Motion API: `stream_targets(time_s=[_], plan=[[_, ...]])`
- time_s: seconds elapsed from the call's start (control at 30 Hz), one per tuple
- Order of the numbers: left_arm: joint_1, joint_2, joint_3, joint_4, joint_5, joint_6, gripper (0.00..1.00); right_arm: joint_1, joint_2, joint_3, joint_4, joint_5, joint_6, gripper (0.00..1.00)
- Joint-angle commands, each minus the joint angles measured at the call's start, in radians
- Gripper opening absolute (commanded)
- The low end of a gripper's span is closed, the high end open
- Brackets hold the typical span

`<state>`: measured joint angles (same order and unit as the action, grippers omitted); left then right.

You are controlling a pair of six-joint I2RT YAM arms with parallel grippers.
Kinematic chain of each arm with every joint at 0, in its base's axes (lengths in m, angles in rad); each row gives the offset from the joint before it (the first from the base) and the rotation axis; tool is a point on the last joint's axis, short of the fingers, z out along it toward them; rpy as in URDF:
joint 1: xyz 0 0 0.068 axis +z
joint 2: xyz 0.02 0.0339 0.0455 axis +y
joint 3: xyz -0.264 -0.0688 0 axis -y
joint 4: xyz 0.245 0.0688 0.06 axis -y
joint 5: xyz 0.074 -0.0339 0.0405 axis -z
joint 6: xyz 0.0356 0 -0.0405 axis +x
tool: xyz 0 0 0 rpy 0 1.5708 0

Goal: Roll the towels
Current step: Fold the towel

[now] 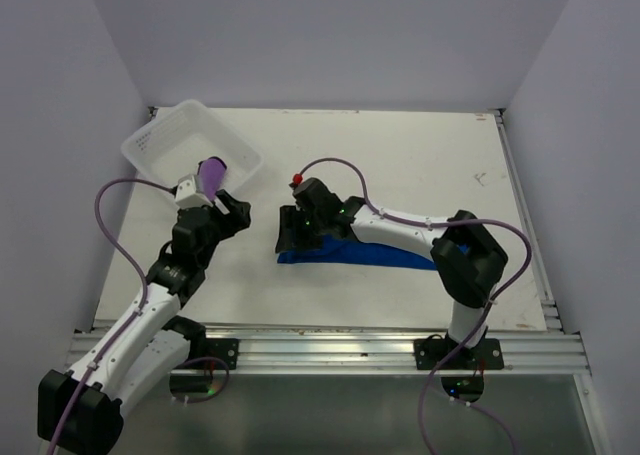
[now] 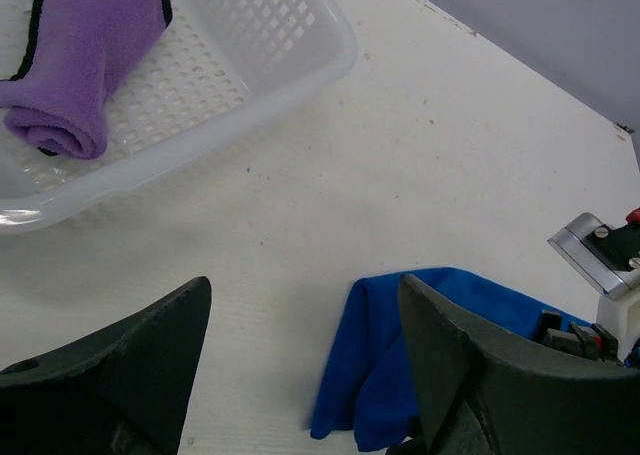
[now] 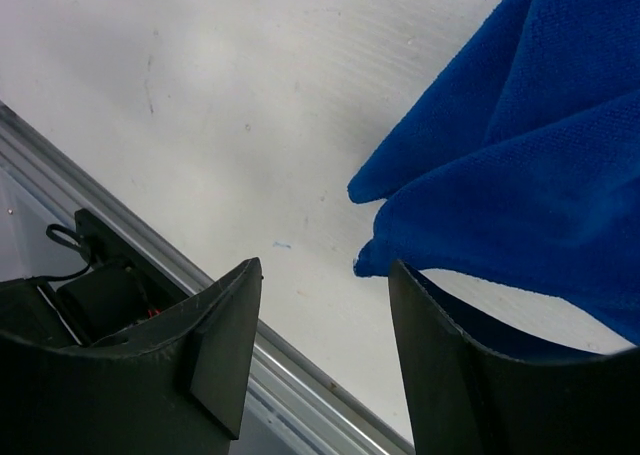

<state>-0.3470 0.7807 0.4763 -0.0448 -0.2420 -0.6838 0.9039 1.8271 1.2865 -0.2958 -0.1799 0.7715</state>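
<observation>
The purple towel (image 1: 212, 172) lies rolled up inside the white basket (image 1: 160, 135); the left wrist view shows the same purple towel (image 2: 75, 55) on the basket's perforated floor (image 2: 260, 35). The blue towel (image 1: 385, 257) lies loosely folded on the table, partly under the right arm. My left gripper (image 1: 236, 216) hovers open between basket and blue towel (image 2: 395, 355), with nothing between its fingers (image 2: 305, 280). My right gripper (image 1: 289, 238) is open at the towel's left end. A corner of the blue towel (image 3: 520, 145) hangs just above its right finger (image 3: 450, 355), apart from the jaws (image 3: 325, 267).
The basket stands at the table's far left corner. An aluminium rail (image 1: 330, 340) runs along the near table edge and also shows as a rail (image 3: 300, 375) close under the right gripper. White walls (image 1: 330, 35) enclose the table on three sides.
</observation>
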Motion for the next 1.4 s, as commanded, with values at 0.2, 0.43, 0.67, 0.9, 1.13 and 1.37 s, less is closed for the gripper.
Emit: stream_targets(time_s=[0.2,0.43,0.67,0.9,1.13,1.37], plan=[[0.019,-0.047,0.010,-0.009,-0.048,0.061,0.80,0.010,0.001,0.030,-0.054,0.010,0.068,0.58],[0.019,-0.040,0.007,0.013,-0.039,0.070,0.81,0.010,-0.074,0.027,-0.089,0.043,0.074,0.58],[0.019,-0.037,-0.004,0.028,-0.020,0.067,0.81,0.010,-0.095,-0.055,-0.039,0.017,0.124,0.58],[0.019,-0.043,0.007,0.020,-0.023,0.081,0.82,0.021,-0.058,-0.076,0.009,-0.012,0.157,0.58],[0.019,-0.049,0.004,0.008,-0.016,0.082,0.82,0.024,0.014,-0.064,0.041,-0.010,0.172,0.58],[0.019,-0.058,0.004,0.013,-0.011,0.092,0.83,0.024,0.057,-0.004,0.027,0.028,0.176,0.10]])
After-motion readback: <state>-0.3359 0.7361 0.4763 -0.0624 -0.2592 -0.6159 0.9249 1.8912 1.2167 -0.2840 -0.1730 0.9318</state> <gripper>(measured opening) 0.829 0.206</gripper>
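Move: The blue towel's upper-layer near corner, at its left end, lies about 5 cm below the right hand, roughly 2 cm back and 1 cm to the right. The lower layer's corner pokes out some 3 cm to the left of it; the rolled purple towel sits about 21 cm ahead and 20 cm left of this hand. From the idle left hand the upper corner is about 8 cm back, 9 cm right and 12 cm below. The right hand, its fingers half open and slanting left and down, hovers over the blue towel's left end, dipping and rising again by 2 to 3 cm while easing back about 2 cm towards the near corner. Then it sinks some 6 cm from the top of that bob, its wrist tipped about 10 degrees, and as it comes down the fingers close to pinch the upper layer's corner between the tips. ##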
